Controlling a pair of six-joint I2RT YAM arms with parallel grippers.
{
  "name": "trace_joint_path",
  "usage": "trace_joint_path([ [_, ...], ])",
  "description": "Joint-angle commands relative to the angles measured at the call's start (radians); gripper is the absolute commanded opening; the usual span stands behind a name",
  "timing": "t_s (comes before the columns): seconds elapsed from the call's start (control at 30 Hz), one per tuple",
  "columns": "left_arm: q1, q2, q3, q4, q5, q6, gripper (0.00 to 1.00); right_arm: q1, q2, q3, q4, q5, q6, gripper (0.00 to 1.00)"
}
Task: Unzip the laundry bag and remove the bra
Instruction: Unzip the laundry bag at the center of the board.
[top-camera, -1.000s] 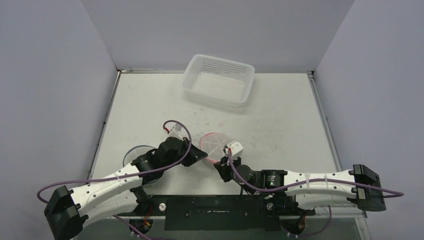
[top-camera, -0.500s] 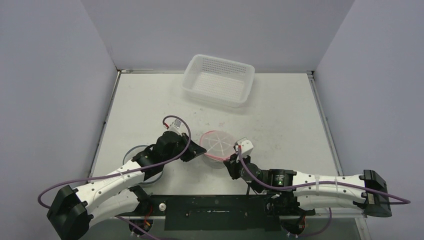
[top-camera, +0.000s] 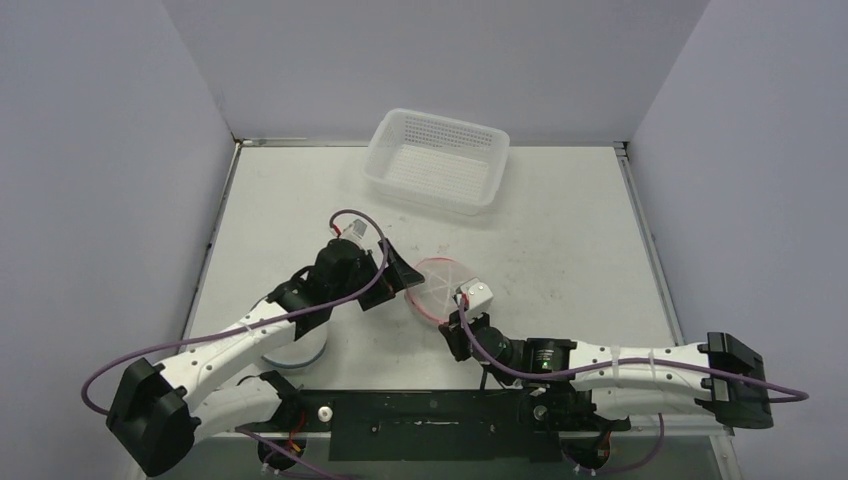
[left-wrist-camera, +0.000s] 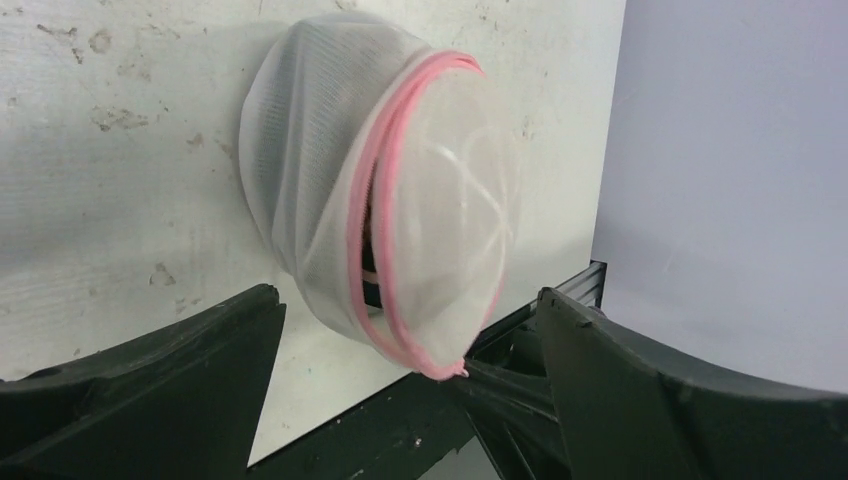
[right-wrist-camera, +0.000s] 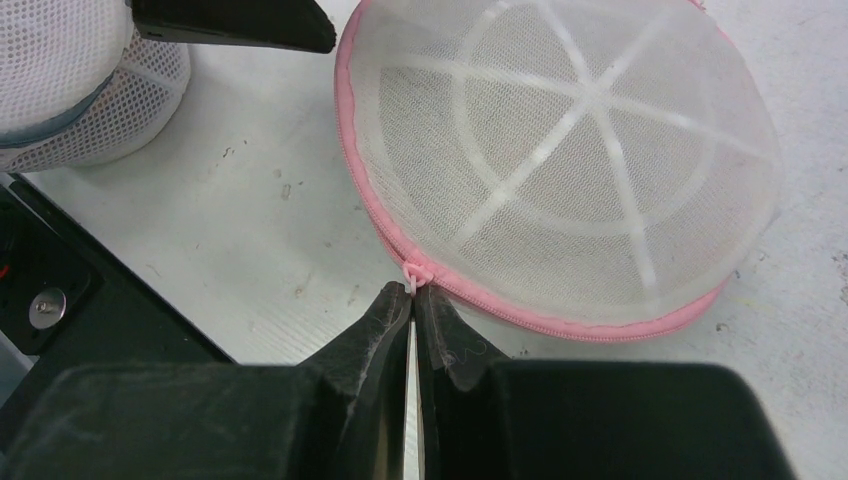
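The laundry bag (top-camera: 441, 287) is a round white mesh pouch with a pink zipper, lying on the table between the arms. In the left wrist view the laundry bag (left-wrist-camera: 400, 190) shows a short dark gap in its zipper (left-wrist-camera: 368, 262). The bra is hidden inside. My left gripper (top-camera: 399, 271) stands wide open at the bag's left side, its fingers (left-wrist-camera: 200, 370) apart from the mesh. My right gripper (right-wrist-camera: 412, 292) is shut on the pink zipper pull (right-wrist-camera: 413, 271) at the bag's near edge, and the right gripper (top-camera: 447, 322) shows under its wrist camera.
A white perforated basket (top-camera: 438, 160) stands at the back of the table. A second white mesh bag (right-wrist-camera: 70, 90) with a blue rim lies near the front left, partly under my left arm (top-camera: 290, 345). The black base rail (top-camera: 430, 420) runs along the near edge.
My left gripper has opened, let go of the bag's left edge and shifted slightly away from me. My right gripper, still shut on the zipper pull, moved down slightly.
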Motion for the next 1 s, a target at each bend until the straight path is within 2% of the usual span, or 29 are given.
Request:
trace_joint_path([
  [0.0, 0.002, -0.142, -0.002, -0.115, -0.032, 0.019, 0.96, -0.009, 0.029, 0.038, 0.112, -0.033, -0.034, 0.05],
  [0.13, -0.017, -0.257, -0.045, -0.188, -0.048, -0.013, 0.96, -0.021, 0.062, 0.050, 0.151, -0.062, -0.055, 0.05],
  [0.23, -0.068, -0.301, -0.097, -0.150, -0.056, -0.084, 0.96, -0.031, 0.089, 0.060, 0.184, -0.091, -0.062, 0.05],
  [0.4, -0.208, -0.234, -0.104, -0.056, -0.132, -0.144, 0.96, -0.039, 0.135, 0.087, 0.210, -0.118, -0.071, 0.05],
  [0.53, -0.222, -0.156, -0.092, 0.010, -0.156, -0.157, 1.00, -0.038, 0.146, 0.097, 0.209, -0.126, -0.074, 0.05],
  [0.67, -0.220, -0.109, -0.075, 0.021, -0.207, -0.167, 0.79, -0.033, 0.138, 0.097, 0.196, -0.128, -0.076, 0.05],
  [0.83, -0.204, -0.079, -0.073, 0.041, -0.219, -0.178, 0.43, -0.031, 0.123, 0.089, 0.180, -0.117, -0.068, 0.05],
  [0.9, -0.196, -0.073, -0.079, 0.049, -0.216, -0.179, 0.33, -0.031, 0.116, 0.088, 0.169, -0.116, -0.065, 0.05],
  [0.97, -0.190, -0.070, -0.087, 0.058, -0.215, -0.186, 0.27, -0.030, 0.104, 0.085, 0.157, -0.110, -0.063, 0.05],
])
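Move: The rim beside the zipper pull, which the left gripper is to take, lies about 4 cm back from it, 5 cm to its right and 3 cm below. The zipper pull, still pinched in the right fingertips, is some 7 cm back and 7 cm right of the left hand; the laundry bag's middle is level with the left hand, roughly 7 cm to its right. From the right hand, that rim is about 2 cm ahead and 2 cm left. Swing the open left gripper back about 7 cm, first lifting it some 3 cm and bearing left, then sinking and coming right again; ease forward about 3 cm, still lowering, to bring the fingertips astride the pink rim by the pull, and close them most of the way. Meanwhile keep the right pinch on the pull and carry it left about 4 cm, towards the left gripper. ##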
